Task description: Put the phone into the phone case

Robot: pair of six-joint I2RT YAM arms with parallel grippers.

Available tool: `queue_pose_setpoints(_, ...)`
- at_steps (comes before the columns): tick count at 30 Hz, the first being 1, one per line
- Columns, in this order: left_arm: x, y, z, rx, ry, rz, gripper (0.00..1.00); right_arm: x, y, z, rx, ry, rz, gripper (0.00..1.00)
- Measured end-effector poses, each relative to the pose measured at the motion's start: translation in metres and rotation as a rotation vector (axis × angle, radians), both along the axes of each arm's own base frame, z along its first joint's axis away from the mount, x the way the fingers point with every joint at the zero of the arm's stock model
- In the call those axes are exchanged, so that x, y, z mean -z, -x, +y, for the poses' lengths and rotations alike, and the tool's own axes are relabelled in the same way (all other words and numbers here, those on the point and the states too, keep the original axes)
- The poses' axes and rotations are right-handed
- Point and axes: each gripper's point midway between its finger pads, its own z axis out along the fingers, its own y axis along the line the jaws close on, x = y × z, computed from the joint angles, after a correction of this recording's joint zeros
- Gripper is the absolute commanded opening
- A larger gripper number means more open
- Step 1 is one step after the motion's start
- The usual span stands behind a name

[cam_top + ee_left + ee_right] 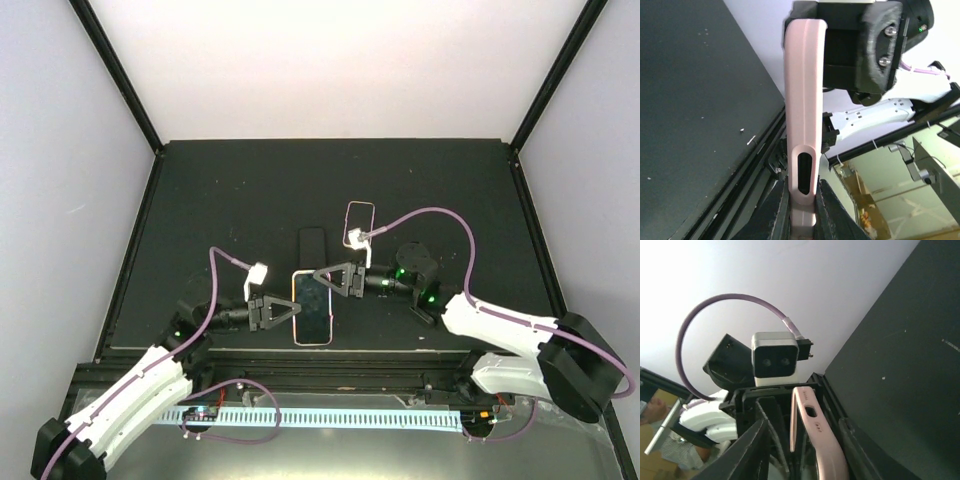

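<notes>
The pink phone case (297, 328) is held flat above the table's near side, between the two grippers. A dark bluish face (312, 300) fills its rim and looks like the phone's screen. My left gripper (292, 311) is shut on the case's left long edge. In the left wrist view the pink side wall (802, 100) with its slot cutout stands clamped between the fingers (827, 210). My right gripper (323, 277) straddles the top right corner. In the right wrist view the case (827, 450) lies against one finger (847, 432), with a gap to the other.
A black slab (311, 248) lies flat just beyond the held case. A second slab with a pink rim (360, 222) lies farther back, to the right. The table's front rail (330, 352) runs close below the case. Light walls enclose the dark table.
</notes>
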Motion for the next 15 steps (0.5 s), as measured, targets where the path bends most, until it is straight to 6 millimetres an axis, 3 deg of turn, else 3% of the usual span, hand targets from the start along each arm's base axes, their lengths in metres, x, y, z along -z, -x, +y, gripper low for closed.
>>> queue_pose_setpoints(2,0.002,-0.003,0.001,-0.022,-0.006,0.016,0.02,0.001,0.001,-0.001,0.001,0.011,-0.001,0.6)
queue_pose_setpoints(5,0.004,-0.008,0.003,-0.06,-0.014,0.034,0.02,0.003,0.003,-0.003,-0.003,0.02,0.008,0.69)
queue_pose_setpoints(8,-0.003,-0.017,0.005,-0.114,-0.014,0.032,0.02,0.01,0.009,-0.004,-0.026,0.027,0.033,0.71)
queue_pose_setpoints(15,-0.042,-0.037,0.01,-0.228,0.025,-0.039,0.02,0.042,0.022,-0.007,-0.072,0.053,0.132,0.68)
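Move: Right at the left hand's fingers, which already grip its left long side, is the phone in its pink case; its middle lies about 3 cm to the right of the left hand. From the right hand, at the upper right corner of that case, the middle is roughly 6 cm back, 1 cm left and 2 cm lower. On the table some 18 cm below the left hand, the black case lies about 23 cm ahead and 2 cm right, a second pink case about 30 cm ahead and 14 cm right. Keeping its pinch on the left long side, the left hand lifts the cased phone about 4 cm and carries it about as far forward, turning it some 15 degrees counter-clockwise. Meanwhile the right hand spreads its fingers wide and leaves the upper right corner, sinking about 4 cm and drawing back 2 cm along the case's right side towards its middle, wrist tipping slightly. ##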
